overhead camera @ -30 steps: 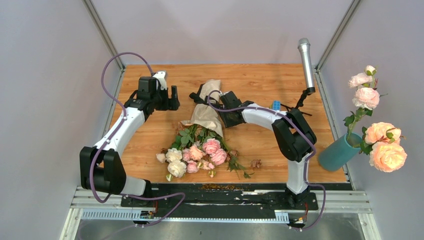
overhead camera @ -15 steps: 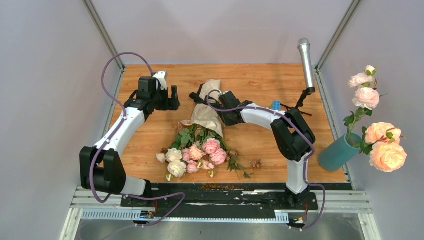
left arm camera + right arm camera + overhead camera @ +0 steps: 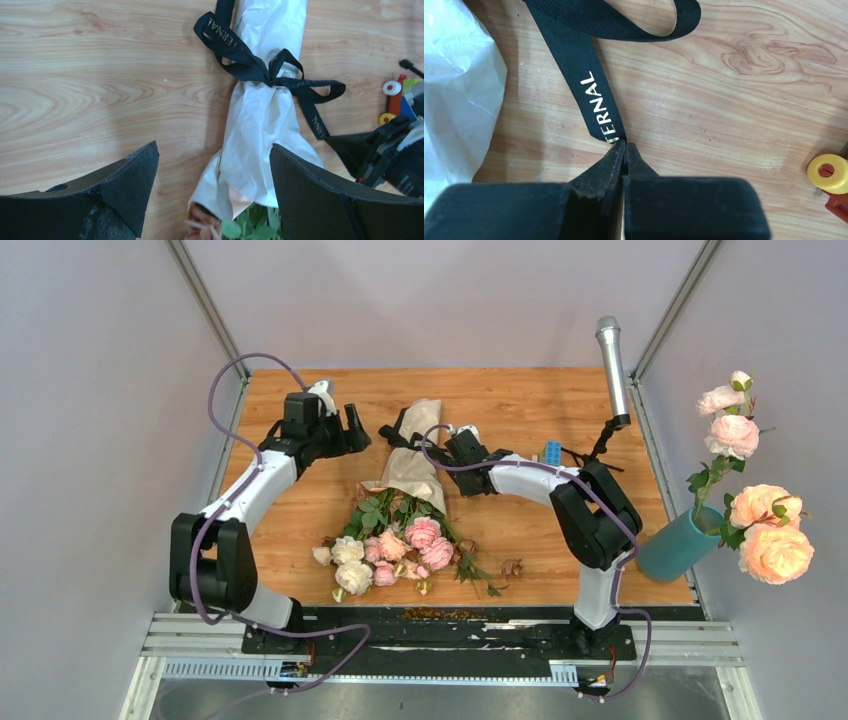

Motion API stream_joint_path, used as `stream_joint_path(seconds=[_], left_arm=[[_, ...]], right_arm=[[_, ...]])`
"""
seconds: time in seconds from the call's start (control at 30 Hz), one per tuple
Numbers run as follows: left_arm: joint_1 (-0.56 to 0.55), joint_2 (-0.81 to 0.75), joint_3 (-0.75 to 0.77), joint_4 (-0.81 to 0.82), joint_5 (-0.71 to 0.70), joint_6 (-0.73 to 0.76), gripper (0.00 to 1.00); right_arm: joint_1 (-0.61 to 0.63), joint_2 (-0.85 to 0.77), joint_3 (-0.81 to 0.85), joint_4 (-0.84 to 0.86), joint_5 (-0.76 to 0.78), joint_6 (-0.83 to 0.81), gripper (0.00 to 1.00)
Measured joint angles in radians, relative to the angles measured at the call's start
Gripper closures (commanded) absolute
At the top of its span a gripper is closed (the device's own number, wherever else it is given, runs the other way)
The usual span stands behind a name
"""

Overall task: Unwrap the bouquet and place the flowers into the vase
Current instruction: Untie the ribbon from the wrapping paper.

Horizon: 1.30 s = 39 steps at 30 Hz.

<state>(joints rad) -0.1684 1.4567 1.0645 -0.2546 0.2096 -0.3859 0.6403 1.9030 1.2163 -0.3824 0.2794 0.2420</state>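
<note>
The bouquet (image 3: 415, 468) lies mid-table in pale paper (image 3: 265, 115), tied with a black ribbon (image 3: 260, 70). Its flowers (image 3: 390, 545), pink and cream roses, fan out toward the near edge. My left gripper (image 3: 352, 430) hovers open just left of the wrap, and in the left wrist view the left gripper (image 3: 214, 146) has its fingers astride the paper's lower part without touching it. My right gripper (image 3: 624, 144) is shut, its tips pinching the end of a ribbon tail (image 3: 591, 90) right of the wrap. The teal vase (image 3: 675, 545) stands on the table, at its right edge.
Large peach roses (image 3: 765, 530) fill the vase. A silver microphone (image 3: 612, 360) on a black stand rises at the back right. A small blue object (image 3: 551, 451) and a yellow-and-red toy (image 3: 828, 172) lie near the right arm. Dried bits (image 3: 512, 567) sit near the front.
The right gripper has shut on the ribbon tail and shifted slightly to the right. The left gripper has edged right, closer to the wrap, still open.
</note>
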Motion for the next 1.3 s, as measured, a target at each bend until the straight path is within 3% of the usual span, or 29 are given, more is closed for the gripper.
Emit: stream_joint_path(seconds=[0.23, 0.5, 1.07, 1.3], left_arm=[[-0.002, 0.19, 0.008, 0.122, 0.051, -0.169, 0.29], [-0.03, 0.381, 0.085, 0.18, 0.059, -0.307, 0.33], [-0.047, 0.519, 0.173, 0.238, 0.055, -0.422, 0.39], [-0.05, 0.541, 0.197, 0.246, 0.07, -0.438, 0.47]], right_arm=[[0.0, -0.003, -0.006, 0.013, 0.006, 0.0, 1.0], [0.0, -0.003, -0.006, 0.024, -0.003, 0.0, 1.0], [0.0, -0.003, -0.011, 0.036, -0.021, 0.0, 1.0], [0.0, -0.009, -0.025, 0.055, -0.021, 0.0, 1.0]])
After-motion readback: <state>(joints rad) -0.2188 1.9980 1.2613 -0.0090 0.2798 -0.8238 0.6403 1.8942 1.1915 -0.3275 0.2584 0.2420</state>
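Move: The bow's left loop lies about 10 cm ahead of the open left hand, some 6 cm to its right and 13 cm below. The knot is about 8 cm ahead of that hand and 10 cm to its right, 12 cm down; the ribbon tail is some 3 cm back, 16 cm right and 15 cm below. The right hand already pinches that tail; from it the left loop lies roughly 13 cm forward and 11 cm left, about level. Down about 11 cm, forward 8 and some 6 cm to the right, the left hand swoops in on the bow's left loop, dropping fastest at first, tipping its fingers further down and rolling its left side lower as they narrow to a bit over half open without shutting. The right hand stays put beside the paper, keeping its pinch on the ribbon tail. ##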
